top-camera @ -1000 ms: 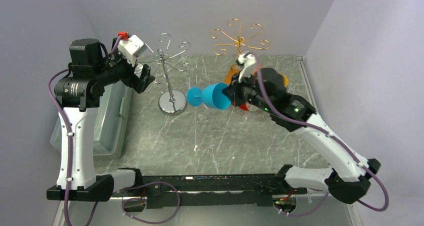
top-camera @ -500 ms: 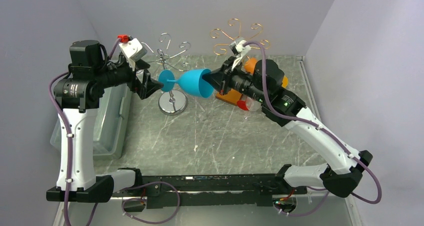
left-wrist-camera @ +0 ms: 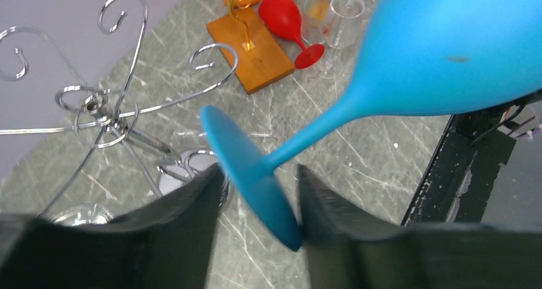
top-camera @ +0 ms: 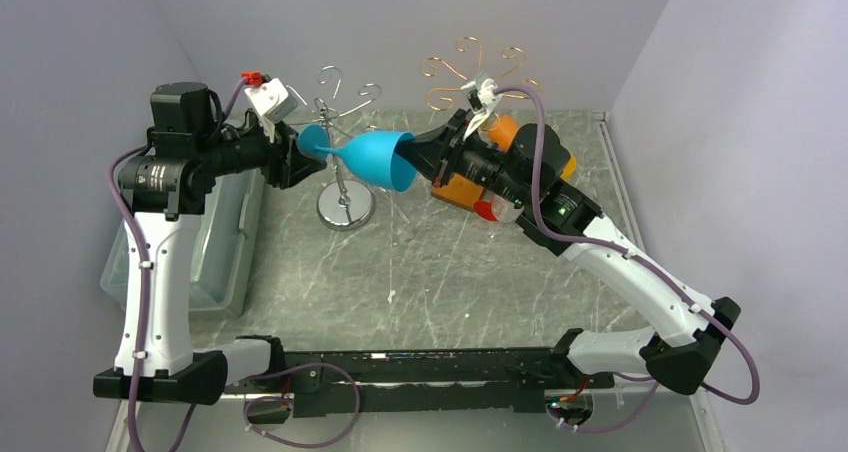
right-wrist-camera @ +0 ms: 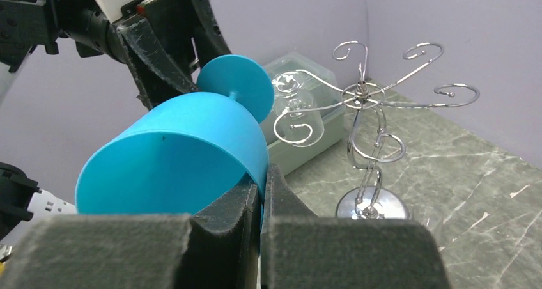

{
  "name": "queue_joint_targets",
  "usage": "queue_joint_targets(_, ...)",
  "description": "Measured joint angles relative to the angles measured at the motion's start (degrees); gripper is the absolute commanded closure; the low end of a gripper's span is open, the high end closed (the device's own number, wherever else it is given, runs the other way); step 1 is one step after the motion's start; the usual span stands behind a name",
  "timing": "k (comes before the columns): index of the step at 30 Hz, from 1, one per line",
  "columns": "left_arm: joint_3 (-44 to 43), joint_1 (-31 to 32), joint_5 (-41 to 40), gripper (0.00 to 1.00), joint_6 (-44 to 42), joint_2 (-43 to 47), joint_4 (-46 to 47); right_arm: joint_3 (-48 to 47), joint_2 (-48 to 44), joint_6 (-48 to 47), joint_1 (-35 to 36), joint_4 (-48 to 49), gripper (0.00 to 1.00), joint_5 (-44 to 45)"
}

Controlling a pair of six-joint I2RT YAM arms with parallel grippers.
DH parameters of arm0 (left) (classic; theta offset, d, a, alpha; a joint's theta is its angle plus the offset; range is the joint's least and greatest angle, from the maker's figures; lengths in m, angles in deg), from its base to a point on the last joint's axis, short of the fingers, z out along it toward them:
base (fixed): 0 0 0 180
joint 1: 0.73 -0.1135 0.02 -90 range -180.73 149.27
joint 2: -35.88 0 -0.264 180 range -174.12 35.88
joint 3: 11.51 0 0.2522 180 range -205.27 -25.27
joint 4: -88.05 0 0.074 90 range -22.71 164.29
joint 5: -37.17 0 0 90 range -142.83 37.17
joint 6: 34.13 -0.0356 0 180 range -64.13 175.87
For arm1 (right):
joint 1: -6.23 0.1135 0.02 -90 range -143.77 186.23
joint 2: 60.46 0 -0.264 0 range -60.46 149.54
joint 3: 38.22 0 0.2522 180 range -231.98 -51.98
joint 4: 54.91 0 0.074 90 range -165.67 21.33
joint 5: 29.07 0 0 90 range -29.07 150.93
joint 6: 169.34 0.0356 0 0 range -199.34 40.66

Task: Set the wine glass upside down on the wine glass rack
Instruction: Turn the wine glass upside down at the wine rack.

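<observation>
The blue wine glass [top-camera: 375, 159] is held sideways in the air, with its foot pointing left. My right gripper [top-camera: 420, 157] is shut on its rim, one finger inside the bowl [right-wrist-camera: 172, 148] and one outside, as the right wrist view [right-wrist-camera: 261, 180] shows. My left gripper [top-camera: 298, 158] is open, and the glass's foot [left-wrist-camera: 246, 174] sits between its jaws, close to the right finger. The silver wire wine glass rack [top-camera: 340, 122] stands just behind and below the foot, and it also shows in the left wrist view [left-wrist-camera: 102, 103].
A gold wire rack [top-camera: 480, 72] on a wooden base [top-camera: 458, 187] stands behind the right arm. A red glass [left-wrist-camera: 284, 17], a clear glass [left-wrist-camera: 345, 11] and an orange one [top-camera: 503, 130] are beside it. A clear plastic bin [top-camera: 215, 242] lies at the left.
My right arm has carried the blue glass left and up towards the silver rack. My left gripper has come in so that the glass's foot now lies between its open jaws.
</observation>
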Motion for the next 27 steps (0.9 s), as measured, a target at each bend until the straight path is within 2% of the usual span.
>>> queue_joint_targets(4, -0.02, 0.59, 1.38, 0.96, 0.72, 0.0, 0.72, 1.11, 0.09, 0.0, 0.24, 1.97, 1.0, 0.79)
queue_joint_targets(5, -0.04, 0.57, 0.98, 1.0, 0.9, 0.0, 1.11, 1.4, 0.04, -0.02, 0.26, 2.25, 1.0, 0.76)
queue_joint_targets(9, 0.2, 0.44, -1.16, 1.0, 0.83, 0.07, 2.32, 2.82, -0.7, -1.86, 0.92, 1.11, 1.0, 0.74)
queue_joint_targets(10, 0.74, 0.55, -1.64, 1.0, 0.15, 0.39, 3.02, 2.86, -0.94, -2.54, 0.92, 0.07, 0.27, 0.76)
queue_joint_targets(11, 1.7, 0.81, -1.86, 1.0, -0.61, 0.92, 3.96, 2.86, -1.44, -3.56, 0.98, -1.7, 0.16, 0.74)
queue_joint_targets(13, 4.33, 1.09, -3.54, 1.0, -3.45, 2.49, 7.82, 3.02, -3.06, -5.07, 1.31, -7.72, 0.06, -0.15)
queue_joint_targets(16, 8.28, 0.24, -6.54, 1.0, -10.1, 5.53, 13.68, 3.39, -6.8, -7.98, 0.83, -16.61, 0.01, -0.2)
queue_joint_targets(20, 12.04, 0.26, -8.39, 1.0, -15.76, 8.92, 19.87, 1.6, -10.73, -11.47, -0.11, -23.56, 0.0, 0.44)
queue_joint_targets(23, 12.79, 0.26, -8.55, 1.0, -17.94, 9.86, 23.47, -1.11, -10.34, -12.52, -0.13, -23.96, 0.0, 0.31)
queue_joint_targets(27, 15.54, 0.24, -6.19, 1.0, -20.92, 11.69, 28.33, -5.62, -5.07, -12.04, -0.13, -22.27, 0.0, -2.36)
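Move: The left hand's half-open fingers already straddle the blue wine glass's foot. The glass lies nearly level, with its middle about 8 cm to their right and 2 cm above. The silver rack's curled top is some 8 cm ahead, 2 cm right and 5 cm below. The clear glass hung on it is about 4 cm left, 2 cm ahead and 10 cm below. The right hand pinches the bowl's rim, the glass's middle about 6 cm to its left, 1 cm ahead and 2 cm lower. The left fingers pinch shut on the blue glass's foot. Only then do the right fingers open wide and free the rim, the right hand backing off about 6 cm right, down and back, then rising a few centimetres with a slight return left. The left hand lifts the glass about 5 cm, easing slightly forward and left, while its wrist tips up some 40 degrees to swing the bowl down. ##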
